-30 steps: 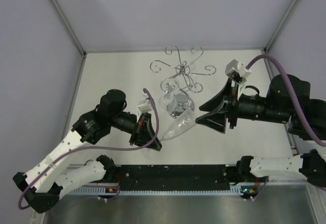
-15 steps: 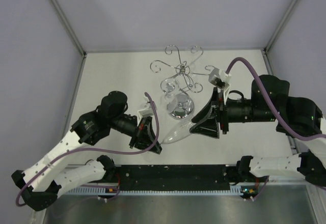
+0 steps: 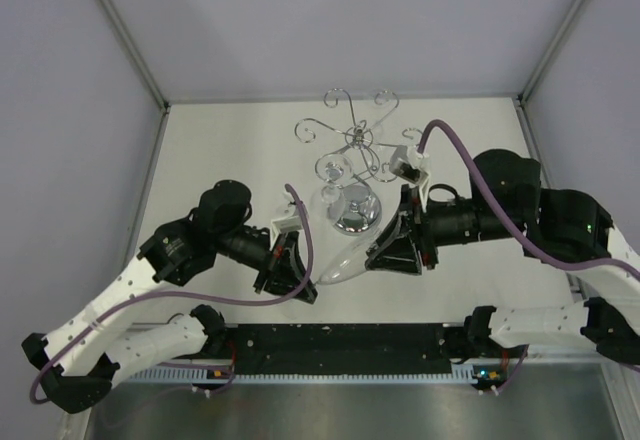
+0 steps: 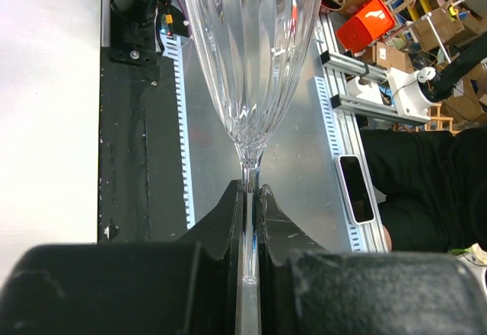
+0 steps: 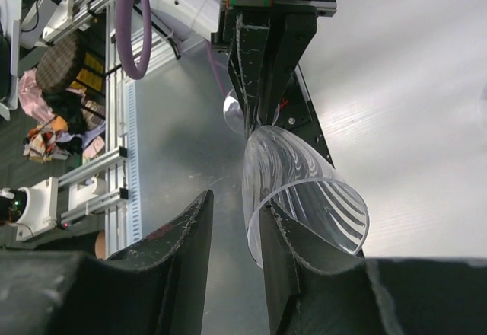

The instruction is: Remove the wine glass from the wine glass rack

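A clear stemmed wine glass (image 3: pixel 347 262) with a ribbed bowl lies nearly level above the table, near the front of the chrome wine glass rack (image 3: pixel 357 141) and its mirrored domed base (image 3: pixel 355 210). My left gripper (image 3: pixel 300 273) is shut on the stem (image 4: pixel 249 198), with the bowl (image 4: pixel 251 38) pointing away from it. My right gripper (image 3: pixel 372 255) is open at the bowl's mouth. One of its fingers (image 5: pixel 280 232) is inside the rim (image 5: pixel 335 198) and the other (image 5: pixel 194 224) is outside. A second clear round shape (image 3: pixel 333 169) hangs on a rack arm.
A black strip (image 3: pixel 340 345) runs along the near table edge between the arm bases. Grey walls with metal posts (image 3: pixel 125 35) close in the back and sides. Lab clutter and an orange box (image 4: pixel 367 21) lie beyond the table.
My right gripper has moved left to the glass, and one of its fingers is now inside the rim. My left gripper has kept hold of the stem, almost still.
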Robot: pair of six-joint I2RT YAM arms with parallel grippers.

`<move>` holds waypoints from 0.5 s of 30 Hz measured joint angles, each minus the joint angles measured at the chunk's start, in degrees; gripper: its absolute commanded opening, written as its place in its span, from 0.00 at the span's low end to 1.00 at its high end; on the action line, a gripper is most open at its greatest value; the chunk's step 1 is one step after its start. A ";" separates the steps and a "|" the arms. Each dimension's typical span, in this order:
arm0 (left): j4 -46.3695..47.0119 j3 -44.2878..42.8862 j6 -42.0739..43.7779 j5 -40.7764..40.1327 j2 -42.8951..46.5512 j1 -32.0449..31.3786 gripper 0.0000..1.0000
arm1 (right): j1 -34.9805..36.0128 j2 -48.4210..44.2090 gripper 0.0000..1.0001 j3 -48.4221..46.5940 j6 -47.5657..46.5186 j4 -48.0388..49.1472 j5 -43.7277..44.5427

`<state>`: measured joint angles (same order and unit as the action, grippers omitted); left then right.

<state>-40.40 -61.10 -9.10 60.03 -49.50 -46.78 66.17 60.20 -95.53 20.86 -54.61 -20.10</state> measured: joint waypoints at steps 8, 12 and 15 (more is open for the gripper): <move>-0.81 -0.50 0.90 -0.79 0.11 -0.22 0.00 | -0.09 -0.13 0.16 1.18 0.24 0.26 -0.98; -0.85 -0.50 1.44 -0.79 0.39 -0.31 0.03 | -0.09 -0.48 0.11 2.14 0.44 1.31 -1.29; -0.98 -0.52 1.79 -0.76 0.37 -0.42 0.11 | -0.15 -1.40 0.09 3.45 0.81 2.23 -2.01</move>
<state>-41.39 -61.63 -7.31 59.27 -49.12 -47.20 66.02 58.81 -92.07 21.67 -52.38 -22.11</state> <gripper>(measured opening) 0.075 0.110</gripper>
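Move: The left fingers already hold the tilted wine glass by its stem. Its bowl's middle is some 6 cm to the left hand's right, 3 cm ahead and 5 cm up. From the right hand the bowl's middle lies roughly 4 cm left, 1 cm back and 4 cm down, with the near rim between its open fingers. The rack stands about 18 cm ahead of the right hand and 2 cm left; the glass hanging there is about 15 cm ahead, 9 cm left. Sinking slowly by about 1 cm and easing back half a centimetre, the right hand closes its fingers from about a third open to nearly shut over the near wall of the bowl at the rim, one finger inside and one outside, pinching the glass wall by the end. The left hand stays in place and keeps its pinch on the stem. ##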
